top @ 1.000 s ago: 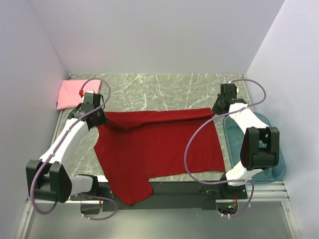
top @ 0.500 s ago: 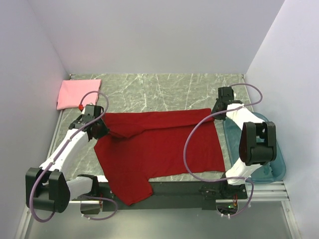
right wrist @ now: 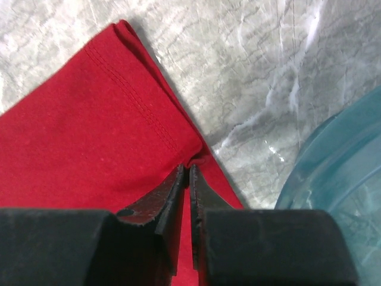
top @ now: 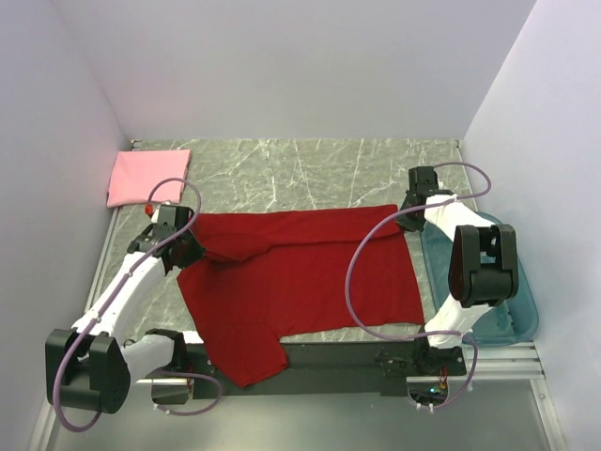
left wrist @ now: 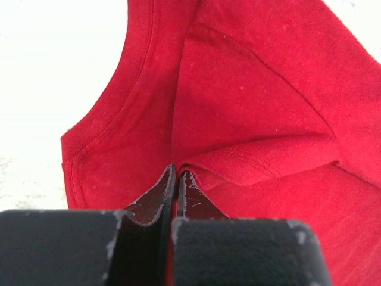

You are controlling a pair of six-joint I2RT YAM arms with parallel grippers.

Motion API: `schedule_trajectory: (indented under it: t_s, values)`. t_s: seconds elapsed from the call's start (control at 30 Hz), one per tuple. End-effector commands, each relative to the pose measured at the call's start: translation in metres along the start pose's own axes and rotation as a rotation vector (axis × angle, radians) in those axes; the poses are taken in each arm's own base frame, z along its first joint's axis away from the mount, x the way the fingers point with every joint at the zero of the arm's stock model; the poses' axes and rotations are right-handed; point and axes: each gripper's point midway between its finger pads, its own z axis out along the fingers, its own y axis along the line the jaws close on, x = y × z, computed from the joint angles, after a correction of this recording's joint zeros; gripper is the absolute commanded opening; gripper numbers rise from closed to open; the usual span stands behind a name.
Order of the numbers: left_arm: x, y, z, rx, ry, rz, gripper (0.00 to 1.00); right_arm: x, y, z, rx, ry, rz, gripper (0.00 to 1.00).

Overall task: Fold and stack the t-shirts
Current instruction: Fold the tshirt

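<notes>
The deep red t-shirt [top: 300, 272] lies spread across the marble table, its far edge folded over toward the near side. One sleeve hangs over the table's front edge. My left gripper [top: 192, 246] is shut on a fold by the collar [left wrist: 177, 173] at the shirt's left end. My right gripper [top: 406, 214] pinches the shirt's far right corner [right wrist: 188, 170], with its jaws only a sliver apart and cloth puckered at the tips. The light pink t-shirt [top: 148, 177] lies folded flat at the far left corner of the table.
A translucent teal bin [top: 512, 310] stands at the table's right edge, just right of my right gripper; its rim [right wrist: 339, 161] shows in the right wrist view. White walls close in the left, far and right sides. Bare marble [top: 310, 174] lies beyond the red shirt.
My left gripper has drawn its fold of the red shirt a little toward the near side. The right gripper has barely shifted, and its jaws have eased slightly.
</notes>
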Motion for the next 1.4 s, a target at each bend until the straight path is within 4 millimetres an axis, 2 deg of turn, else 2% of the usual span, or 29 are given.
schedule_trajectory:
  t_s: [0.0,0.23,0.37,0.4,0.43,0.53,0.67,0.77,0.93,1.07,1.1,1.17,1.2,1.3,1.37]
  values:
    - [0.002,-0.001,-0.005,0.024,-0.007,-0.026,0.02,-0.007,-0.001,-0.012,-0.007,-0.028,0.030,0.15]
    - [0.018,0.000,-0.004,0.048,0.051,-0.027,0.01,-0.013,0.002,-0.023,-0.028,-0.054,0.041,0.17]
    - [0.019,-0.001,-0.008,0.052,0.055,-0.035,0.01,-0.014,0.002,-0.025,-0.036,-0.066,0.046,0.17]
    - [0.018,-0.002,-0.009,0.054,0.051,-0.037,0.01,-0.015,0.002,-0.027,-0.036,-0.067,0.049,0.20]
    - [0.016,-0.002,-0.011,0.057,0.045,-0.038,0.01,-0.015,0.002,-0.027,-0.035,-0.068,0.049,0.28]
    - [0.017,0.002,-0.011,0.039,0.042,-0.032,0.02,-0.014,-0.002,-0.029,-0.014,-0.069,0.054,0.41]
    - [0.026,0.005,-0.010,0.041,0.073,-0.039,0.03,-0.013,-0.003,-0.033,-0.015,-0.075,0.061,0.49]
    - [0.034,0.007,-0.010,0.049,0.088,-0.046,0.05,-0.016,0.003,-0.042,-0.052,-0.097,0.064,0.50]
    - [0.041,0.009,-0.012,0.059,0.107,-0.043,0.18,-0.012,0.036,-0.056,-0.170,-0.100,0.020,0.51]
    - [0.048,-0.002,-0.020,0.122,0.137,-0.059,0.35,0.006,0.085,-0.073,-0.315,-0.102,-0.095,0.51]
    - [0.049,-0.004,-0.022,0.135,0.141,-0.060,0.41,0.019,0.108,-0.080,-0.370,-0.099,-0.165,0.51]
    - [0.048,-0.006,-0.026,0.144,0.142,-0.075,0.46,0.035,0.133,-0.089,-0.448,-0.086,-0.231,0.51]
    - [0.043,-0.008,-0.029,0.155,0.121,-0.083,0.53,0.050,0.156,-0.099,-0.512,-0.086,-0.290,0.51]
    - [0.008,-0.018,-0.039,0.161,0.005,-0.101,0.60,0.079,0.190,-0.110,-0.634,-0.033,-0.335,0.50]
    - [-0.012,-0.015,-0.037,0.130,-0.060,-0.103,0.62,0.087,0.199,-0.105,-0.651,-0.008,-0.334,0.50]
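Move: The left gripper still pinches the folded-over sleeve's corner; its landing spot on the shirt lies about 4 cm back, 2 cm right and 4 cm below. From the left gripper, the near sleeve is some 23 cm back and 13 cm right, the pink shirt roughly 25 cm ahead and 18 cm left. The right gripper is at the folded hem corner, the basket about 14 cm back and 18 cm right of it. The sleeve corner lies some 55 cm left and 11 cm back from the right gripper. Draw the left gripper back about 4 cm, easing down and slightly right, then open it wide to let go of the sleeve corner and start to rise. Meanwhile open the right gripper to about half, lift it off the hem corner, and sweep it some 20 cm left over the shirt towards the folded sleeve, climbing and turning counter-clockwise about 30 degrees. ##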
